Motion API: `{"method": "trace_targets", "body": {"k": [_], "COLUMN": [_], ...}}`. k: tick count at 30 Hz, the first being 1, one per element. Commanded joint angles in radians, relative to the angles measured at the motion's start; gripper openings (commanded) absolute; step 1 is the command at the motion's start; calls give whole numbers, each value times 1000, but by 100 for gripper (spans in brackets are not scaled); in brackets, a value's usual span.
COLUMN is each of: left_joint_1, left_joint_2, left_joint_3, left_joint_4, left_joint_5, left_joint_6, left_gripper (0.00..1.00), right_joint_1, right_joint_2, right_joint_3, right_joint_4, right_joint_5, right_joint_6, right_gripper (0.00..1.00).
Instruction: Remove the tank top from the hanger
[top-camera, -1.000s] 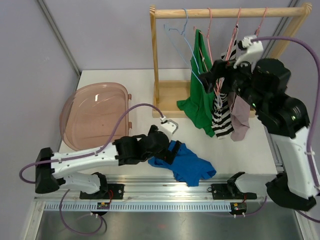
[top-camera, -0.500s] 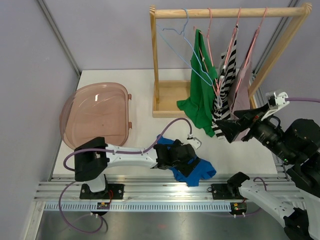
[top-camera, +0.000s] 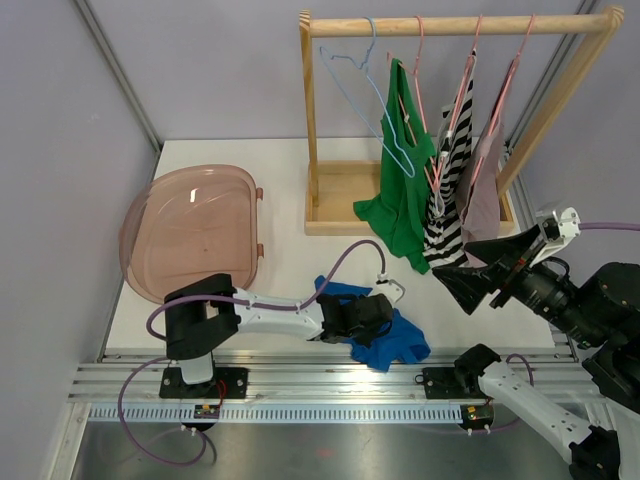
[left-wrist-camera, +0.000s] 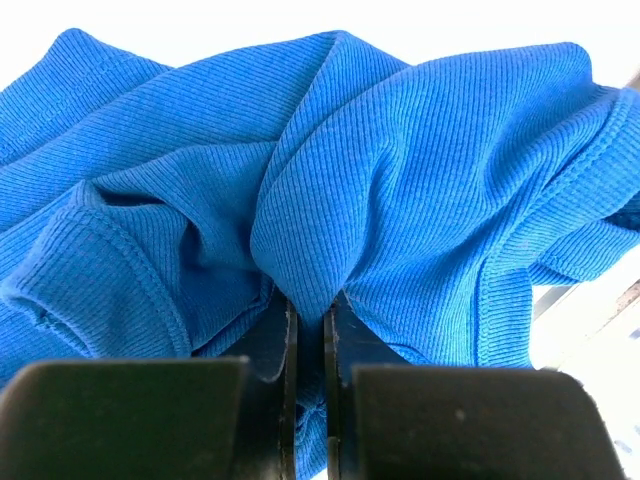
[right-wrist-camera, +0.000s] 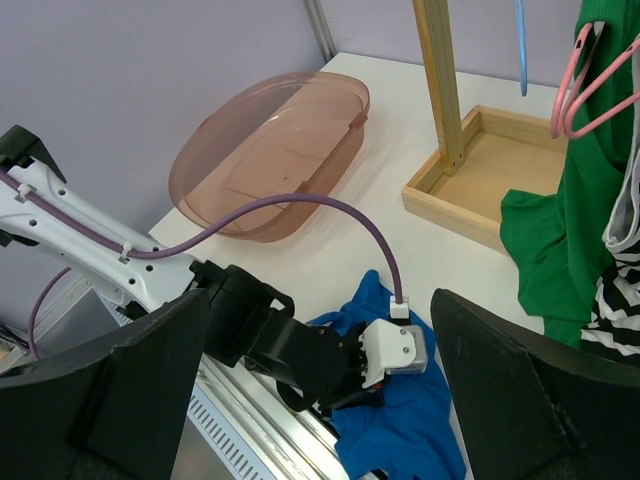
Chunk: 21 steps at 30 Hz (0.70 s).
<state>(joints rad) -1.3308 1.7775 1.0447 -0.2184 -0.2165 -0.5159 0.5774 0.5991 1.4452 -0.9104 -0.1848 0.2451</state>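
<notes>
The blue tank top (top-camera: 402, 342) lies crumpled on the table near the front edge, off the hanger. My left gripper (top-camera: 383, 322) is shut on a raised fold of the tank top (left-wrist-camera: 400, 150), and the cloth is pinched between the black fingers (left-wrist-camera: 272, 340). The bare blue hanger (top-camera: 372, 112) hangs on the wooden rack (top-camera: 309, 120). My right gripper (top-camera: 462, 278) hovers open and holds nothing, to the right of the tank top (right-wrist-camera: 425, 435) and below the hanging clothes.
A green top (top-camera: 400, 205), a striped top (top-camera: 445, 232) and a mauve garment (top-camera: 483, 212) hang on pink hangers. A pink translucent bin (top-camera: 190, 232) sits at the left. The metal rail (top-camera: 320, 378) runs along the front edge.
My left gripper has closed on the blue tank top after reaching over it. The right arm has pulled away from the rack, down to the right front, with its jaws still open.
</notes>
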Motion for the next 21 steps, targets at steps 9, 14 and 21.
{"method": "trace_targets", "body": {"k": [9, 14, 21], "left_joint_1": [34, 102, 310], "left_joint_2": [-271, -467, -616], "left_joint_3": [95, 184, 366], "left_joint_4": [-343, -498, -686], "left_joint_5": [-369, -444, -474], "left_joint_6": [-50, -20, 53], "left_gripper": [0, 0, 0], "right_joint_1": [7, 7, 9], "right_joint_2": [-19, -16, 11], "right_joint_3": [-25, -20, 3], "right_joint_4": [47, 44, 28], "right_joint_5": [5, 51, 275], "right_joint_6": [0, 8, 80], "right_gripper": [99, 99, 100]}}
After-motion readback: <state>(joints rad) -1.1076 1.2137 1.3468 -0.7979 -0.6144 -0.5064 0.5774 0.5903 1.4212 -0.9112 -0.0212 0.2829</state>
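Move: The left hand, low over the table, is already shut on the blue tank top; the pink tub it goes for lies about 44 cm to its left and 27 cm farther out, a few centimetres higher. The hanging green tank top is some 30 cm ahead, 4 cm right and 20 cm up, the rack's wooden tray about 38 cm ahead and 8 cm right. From the right hand the tub is roughly 50 cm left, 27 cm ahead and 37 cm below. Still pinching the bunched blue tank top, the left hand first slips left for a few centimetres close to the table, then swings steeply up, about 25 cm in all, while carrying left (some 15 cm) and forward (about 10 cm) towards the pink tub, speeding up as it goes. Its wrist turns counter-clockwise by nearly 30 degrees and the fingers tip up out of their steep downward slant, staying shut; the empty right hand, open, waits and only at the end eases forward and right a couple of centimetres, turning slightly clockwise. ##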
